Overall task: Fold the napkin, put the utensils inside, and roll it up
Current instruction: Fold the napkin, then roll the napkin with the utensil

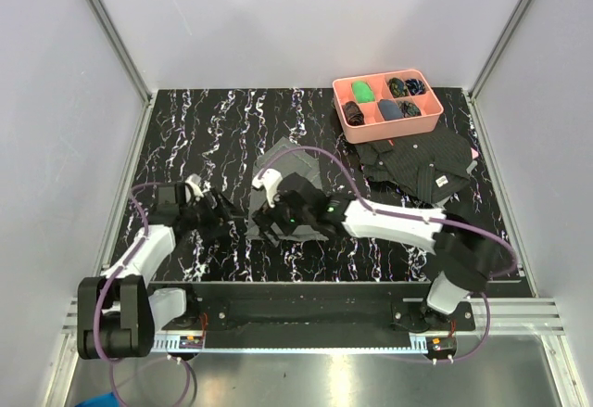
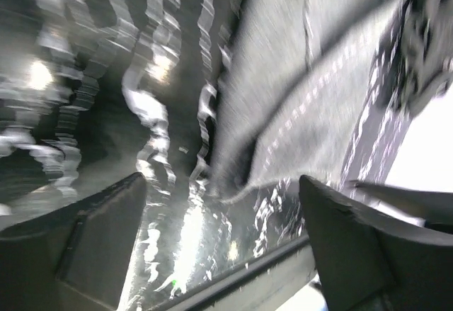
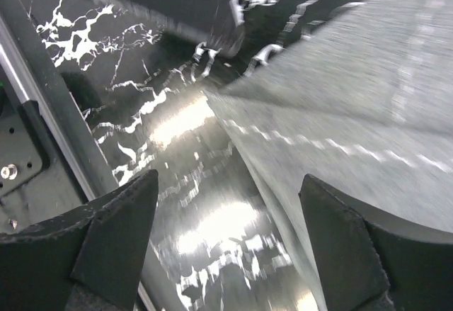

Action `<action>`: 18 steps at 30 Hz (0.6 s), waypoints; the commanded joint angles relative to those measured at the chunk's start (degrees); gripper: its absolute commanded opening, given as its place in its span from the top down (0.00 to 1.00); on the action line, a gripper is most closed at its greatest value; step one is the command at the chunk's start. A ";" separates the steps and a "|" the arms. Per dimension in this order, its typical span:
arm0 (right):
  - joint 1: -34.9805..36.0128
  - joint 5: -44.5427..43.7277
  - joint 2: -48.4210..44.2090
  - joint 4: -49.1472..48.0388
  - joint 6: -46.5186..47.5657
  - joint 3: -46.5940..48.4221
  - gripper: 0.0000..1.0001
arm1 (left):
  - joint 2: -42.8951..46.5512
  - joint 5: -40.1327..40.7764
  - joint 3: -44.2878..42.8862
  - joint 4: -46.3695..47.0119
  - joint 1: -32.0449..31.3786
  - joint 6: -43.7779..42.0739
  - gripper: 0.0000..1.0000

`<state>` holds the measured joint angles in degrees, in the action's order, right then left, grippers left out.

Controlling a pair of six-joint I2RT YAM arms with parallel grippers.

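The grey napkin (image 1: 295,160) lies on the black marbled table (image 1: 204,129) at the middle, partly under my right arm. Its near left corner shows in the left wrist view (image 2: 297,112) with a raised fold, and in the right wrist view (image 3: 368,105) with its pale stitching. My left gripper (image 1: 222,210) is open and empty just left of that corner (image 2: 221,183). My right gripper (image 1: 271,226) is open and empty over the napkin's near edge (image 3: 230,180). The gold spoon and fork are not in view.
A pink tray (image 1: 345,121) with small dark and green items stands at the back right. A black patterned cloth with a white tag (image 1: 417,164) lies in front of it. The table's metal front rail (image 3: 42,105) is close to both grippers.
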<state>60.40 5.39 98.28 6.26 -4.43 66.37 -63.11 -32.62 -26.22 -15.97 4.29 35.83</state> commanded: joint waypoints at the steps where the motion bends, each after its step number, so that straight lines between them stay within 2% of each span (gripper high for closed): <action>1: 0.33 -8.63 -7.22 1.21 0.12 -5.09 0.09 | -1.48 -0.51 1.34 3.66 -3.68 0.99 0.16; 6: -0.20 -9.61 -9.51 1.38 -2.95 -7.31 0.08 | -4.11 0.54 0.99 5.15 -9.29 1.96 0.23; 8: -0.20 -9.61 -9.51 1.12 -3.57 -7.57 0.08 | -5.17 1.16 1.08 6.03 -10.01 2.22 0.28; 9: -0.20 -9.52 -9.42 0.95 -3.57 -7.57 0.08 | -6.22 0.98 1.17 6.38 -10.62 2.40 0.34; 14: -0.46 -8.82 -9.25 0.15 -3.57 -8.18 0.08 | -9.22 0.72 1.26 9.28 -13.52 4.07 0.41; 18: -0.46 -7.59 -9.07 -0.37 -2.26 -8.45 0.08 | -10.80 1.24 0.91 9.90 -13.87 3.98 0.54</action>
<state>60.31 -2.42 89.95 8.14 -7.35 58.35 -72.97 -32.12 -24.97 -9.67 -9.17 39.42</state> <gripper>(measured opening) 0.921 0.506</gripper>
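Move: The folded napkin's near-left corner is what the left gripper goes for: about 7 cm to its right, 3 cm back and 5 cm below. The napkin's near-right corner lies some 20 cm right of that corner, level with it, and the far corner about 10 cm right and 26 cm farther out. From the right gripper, the near-left corner is roughly 5 cm left, 1 cm back and 8 cm below. Bring the left gripper right and down, easing back a little, about 7 cm in all, to the napkin's near-left corner, tipping it down and turning it some 10 degrees clockwise while the wide-open fingers close to about half around the corner. Meanwhile draw the open right gripper about 5 cm right, away from that corner, lifting briefly and sinking back, then hold there. ##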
